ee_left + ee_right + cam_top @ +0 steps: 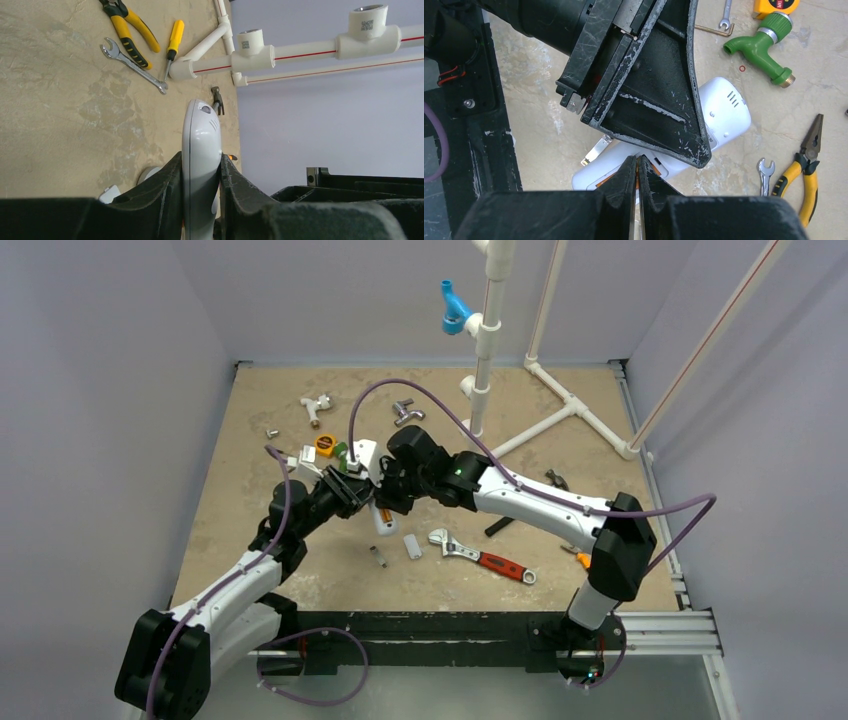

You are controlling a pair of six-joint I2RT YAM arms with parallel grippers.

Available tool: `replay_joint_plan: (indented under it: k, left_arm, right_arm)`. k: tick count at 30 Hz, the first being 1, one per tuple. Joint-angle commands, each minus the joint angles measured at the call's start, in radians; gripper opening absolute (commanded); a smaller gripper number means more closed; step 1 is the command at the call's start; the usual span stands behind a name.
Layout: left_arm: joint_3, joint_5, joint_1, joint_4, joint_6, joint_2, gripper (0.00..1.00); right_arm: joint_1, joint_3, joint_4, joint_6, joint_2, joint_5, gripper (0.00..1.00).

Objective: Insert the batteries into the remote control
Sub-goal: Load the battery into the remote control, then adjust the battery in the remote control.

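The white remote control point(724, 110) is held back up and tilted well above the table, its battery bay open. Orange batteries point(607, 179) show inside the bay, partly hidden by fingers. My left gripper point(200, 157) is shut on the remote's front and back faces; in the left wrist view the handset runs edge-on between the black fingers point(165, 190). My right gripper point(637, 160) is shut, its joined tips resting down on the batteries in the bay. In the top view both grippers meet mid-table, left gripper point(356, 490) and right gripper point(386, 502), over the remote point(384, 522).
A loose white cover piece point(412, 546) and a silvery cylinder point(378, 557) lie just in front. A red-handled adjustable wrench point(482, 556) is to the right. A green tap point(764, 50), yellow pliers point(804, 172) and a small spanner point(765, 172) lie nearby. A white pipe frame point(560, 410) stands behind.
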Motion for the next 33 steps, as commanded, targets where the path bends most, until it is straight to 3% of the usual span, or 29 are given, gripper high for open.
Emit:
replay_joint_plan:
  k: [1, 9, 15, 18, 24, 33]
  left_arm:
    - [0.048, 0.085, -0.024, 0.143, -0.044, -0.032, 0.0]
    - [0.046, 0.09, -0.024, 0.157, -0.009, -0.033, 0.0]
    - [0.032, 0.095, -0.024, 0.2, 0.014, -0.037, 0.0]
    - [0.026, 0.104, -0.024, 0.225, 0.03, -0.038, 0.0]
    - [0.016, 0.138, -0.024, 0.334, 0.082, -0.038, 0.0]
    - [0.021, 0.181, -0.024, 0.45, 0.084, -0.011, 0.0]
  right_arm:
    - [0.012, -0.013, 0.059, 0.015, -0.035, -0.019, 0.02]
    - [0.007, -0.224, 0.287, 0.085, -0.255, 0.036, 0.07]
    - [-0.039, -0.36, 0.406, 0.258, -0.388, 0.142, 0.1]
    - [-0.088, -0.446, 0.487, 0.401, -0.455, 0.19, 0.21]
    - [-0.204, -0.582, 0.649, 0.673, -0.504, -0.019, 0.53]
    - [-0.207, -0.632, 0.873, 0.88, -0.446, -0.203, 0.7]
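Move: The remote control is clamped in the left gripper, its middle about 2 cm back from that hand point and 1 cm below. From the right hand point, with its fingertips at the battery bay, the remote's middle lies some 3 cm ahead, 1 cm left and 1 cm below. On the table some 17 cm beneath the right hand, the battery cover is about 4 cm right and level fore-and-aft; the silver piece is 4 cm left and 2 cm back. Lift the right fingertips free of the battery bay, drawing the hand up about 6 cm and 9 cm to the right of the remote, then ease it 2 cm back left while the fingers open wide and swing up from their steep downward slant towards level. Meanwhile keep the left grip shut on the remote and raise it some 7 cm, tipping the left fingers upward about 20 degrees. ##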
